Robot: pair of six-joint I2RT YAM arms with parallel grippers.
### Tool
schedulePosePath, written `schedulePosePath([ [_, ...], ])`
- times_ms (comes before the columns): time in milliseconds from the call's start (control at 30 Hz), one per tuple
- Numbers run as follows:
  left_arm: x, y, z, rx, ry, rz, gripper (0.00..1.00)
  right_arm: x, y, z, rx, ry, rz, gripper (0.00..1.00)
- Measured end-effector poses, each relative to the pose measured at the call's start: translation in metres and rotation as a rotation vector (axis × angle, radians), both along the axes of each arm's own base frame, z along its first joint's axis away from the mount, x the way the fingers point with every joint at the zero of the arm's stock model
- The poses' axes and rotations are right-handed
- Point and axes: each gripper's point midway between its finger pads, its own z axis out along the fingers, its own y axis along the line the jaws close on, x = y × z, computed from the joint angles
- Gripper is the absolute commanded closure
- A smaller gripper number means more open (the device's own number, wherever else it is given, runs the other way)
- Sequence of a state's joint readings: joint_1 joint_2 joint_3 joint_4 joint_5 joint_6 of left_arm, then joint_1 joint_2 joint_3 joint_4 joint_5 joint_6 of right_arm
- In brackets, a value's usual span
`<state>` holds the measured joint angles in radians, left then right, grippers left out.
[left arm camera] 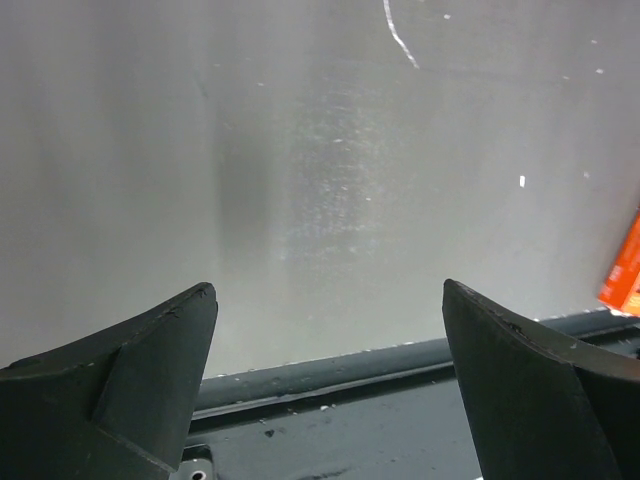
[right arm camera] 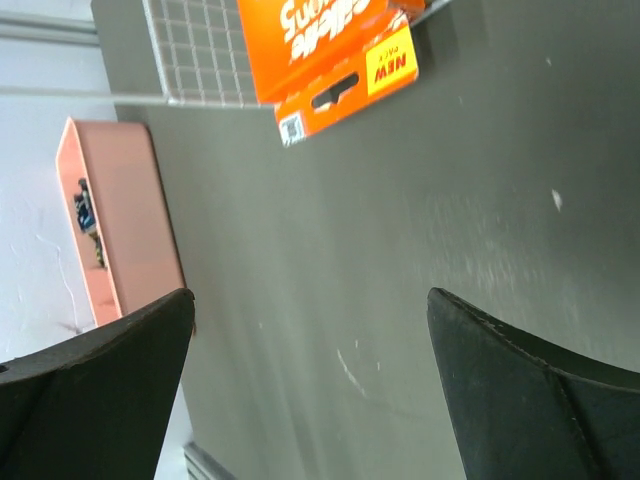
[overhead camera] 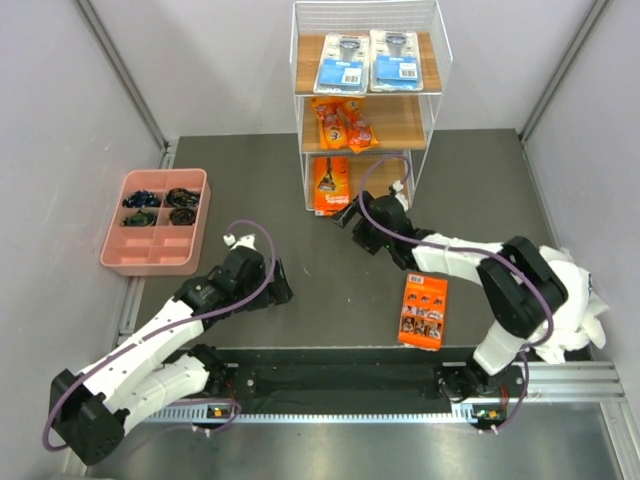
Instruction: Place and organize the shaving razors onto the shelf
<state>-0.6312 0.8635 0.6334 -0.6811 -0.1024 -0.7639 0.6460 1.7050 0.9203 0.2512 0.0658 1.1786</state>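
The white wire shelf (overhead camera: 437, 75) stands at the back. Two clear-and-blue blister cards (overhead camera: 342, 62) (overhead camera: 394, 59) lie on its top board, two small orange pouches (overhead camera: 343, 125) on the middle board, and a long orange-black box (overhead camera: 330, 185) on the bottom board, sticking out the front; its end shows in the right wrist view (right arm camera: 335, 50). An orange card (overhead camera: 423, 311) lies flat on the table near the right arm; its edge shows in the left wrist view (left arm camera: 624, 268). My right gripper (overhead camera: 347, 218) is open and empty just in front of the box. My left gripper (overhead camera: 283, 290) is open and empty over bare table.
A pink compartment tray (overhead camera: 137, 262) with small dark items sits at the left, also in the right wrist view (right arm camera: 125, 220). A black rail (overhead camera: 340, 378) runs along the near table edge between the arm bases. Grey walls close in both sides.
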Motion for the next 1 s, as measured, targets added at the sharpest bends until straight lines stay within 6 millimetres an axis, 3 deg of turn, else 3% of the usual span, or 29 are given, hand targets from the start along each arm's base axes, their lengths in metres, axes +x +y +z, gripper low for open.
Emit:
schedulePosePath([
  [233,0.002,-0.013,0.005,-0.056,-0.007,-0.031,0.01,-0.027,-0.028,0.042,-0.046,-0.056,-0.006,0.01],
  [433,0.004,-0.023,0.0,-0.092,0.006,-0.051,0.01,-0.063,-0.069,0.054,-0.111,-0.05,-0.045,0.01],
  [633,0.003,-0.035,-0.007,-0.135,0.033,-0.077,0.01,-0.099,-0.113,0.053,-0.174,-0.03,-0.098,0.01],
  [1000,0.005,-0.061,-0.008,-0.241,0.056,-0.128,0.01,-0.151,-0.195,0.028,-0.26,0.063,-0.218,0.01],
])
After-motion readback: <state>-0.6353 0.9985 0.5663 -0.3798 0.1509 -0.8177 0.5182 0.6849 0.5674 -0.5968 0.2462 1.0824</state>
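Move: The last orange razor box on the table lies about 21 cm back and 18 cm right of the right hand, roughly 9 cm below it. The razor box already on the bottom shelf is some 12 cm ahead and 3 cm left; the white cloth sits about 30 cm right of the table box, nearly level with it. From the left hand, the table box is around 33 cm right and 5 cm back. Swing the right gripper away from the shelf, about 20 cm right and 15 cm back, rising some 5 cm before easing partway down towards the far end of the orange box on the table. Roll its left side down and turn it a little clockwise, fingers wide open. Bring the open left gripper about 6 cm right, towards that box, also rolling left side down. ##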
